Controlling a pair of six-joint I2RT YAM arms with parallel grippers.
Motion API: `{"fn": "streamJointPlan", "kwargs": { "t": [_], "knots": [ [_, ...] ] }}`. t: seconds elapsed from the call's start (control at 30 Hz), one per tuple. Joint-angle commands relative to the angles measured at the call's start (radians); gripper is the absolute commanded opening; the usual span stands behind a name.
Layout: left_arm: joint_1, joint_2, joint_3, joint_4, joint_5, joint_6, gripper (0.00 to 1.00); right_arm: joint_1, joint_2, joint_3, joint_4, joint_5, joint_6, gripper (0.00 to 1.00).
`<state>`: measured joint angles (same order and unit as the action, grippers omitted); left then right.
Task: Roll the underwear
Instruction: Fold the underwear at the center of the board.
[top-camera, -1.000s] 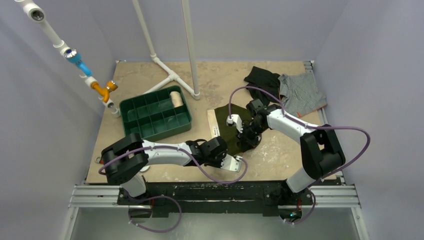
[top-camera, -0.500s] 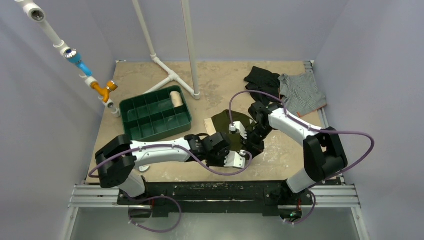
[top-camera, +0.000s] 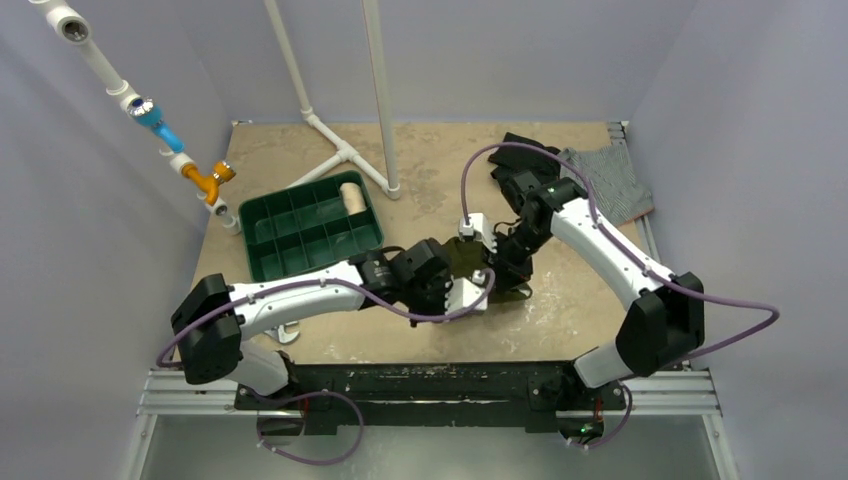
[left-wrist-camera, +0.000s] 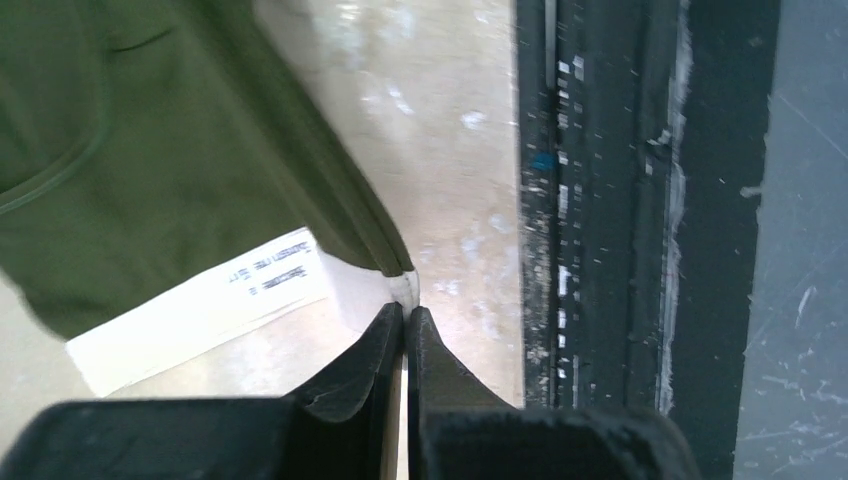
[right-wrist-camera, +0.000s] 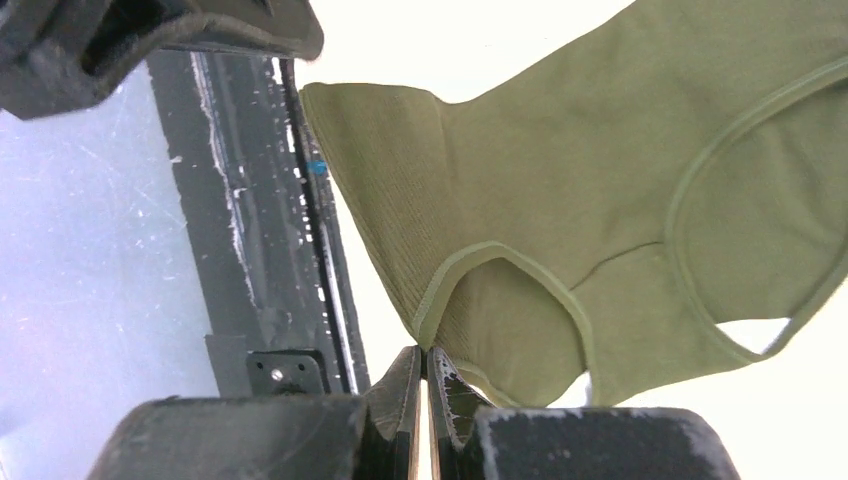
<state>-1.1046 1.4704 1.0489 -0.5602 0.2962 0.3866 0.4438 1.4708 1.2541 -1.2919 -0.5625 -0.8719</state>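
The olive-green underwear (top-camera: 463, 256) hangs between my two grippers near the table's middle front, mostly hidden by them in the top view. My left gripper (left-wrist-camera: 405, 308) is shut on its cream waistband corner, the olive cloth (left-wrist-camera: 150, 150) stretching up and left, a white label (left-wrist-camera: 200, 300) below. My right gripper (right-wrist-camera: 424, 350) is shut on an olive leg-hole edge of the underwear (right-wrist-camera: 600, 200). In the top view the left gripper (top-camera: 478, 285) and right gripper (top-camera: 500, 262) are close together.
A green compartment tray (top-camera: 312, 235) holding a cream roll (top-camera: 351, 197) sits at left. A black garment (top-camera: 520, 150) and a grey striped garment (top-camera: 610, 180) lie at the back right. White pipe frame (top-camera: 345, 155) stands behind. The black rail (top-camera: 430, 380) runs along the front edge.
Both grippers have lifted with the underwear; the cloth that lay flat on the table now hangs bunched between them. The left arm has risen.
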Motion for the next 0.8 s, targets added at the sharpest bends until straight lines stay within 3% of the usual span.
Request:
{"fn": "streamJointPlan", "kwargs": {
  "t": [0.0,0.33,0.57,0.77],
  "knots": [
    [0.136,-0.027,0.084,-0.046,0.111,-0.049,0.00,-0.005,0.075,0.129,-0.050,0.076,0.014,0.00],
    [0.392,0.091,0.185,-0.072,0.170,-0.026,0.00,-0.006,0.462,0.494,-0.066,0.179,0.021,0.00],
    [0.461,0.244,0.260,-0.065,0.122,-0.039,0.00,-0.005,0.711,0.763,-0.090,0.252,0.051,0.00],
    [0.485,0.292,0.274,-0.028,0.041,-0.074,0.00,-0.006,0.809,0.868,-0.085,0.260,0.056,0.00]
  ]
}}
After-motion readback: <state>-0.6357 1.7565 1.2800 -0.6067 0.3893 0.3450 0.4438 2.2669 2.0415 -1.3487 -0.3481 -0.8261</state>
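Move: The underwear's far side is where both hands carry its near edge. The far waistband end lies about 20 cm ahead of the left hand, 4 cm to its left and 9 cm below; the far leg edge is some 20 cm ahead of the right hand, 4 cm left, 12 cm below. From the left hand the green crate sits about 20 cm ahead and 27 cm left; from the right hand the black cloth is roughly 32 cm ahead, 6 cm right. The underwear's lifted near edge, still pinched by the waistband end in the left fingers and by the leg edge in the right, is swept forward over the far half by both arms together. The left arcs about 16 cm forward, drifting left, up and then down while turning some 25 degrees counter-clockwise; the right goes some 18 cm forward and, after a slight rise, sinks about 7 cm. ##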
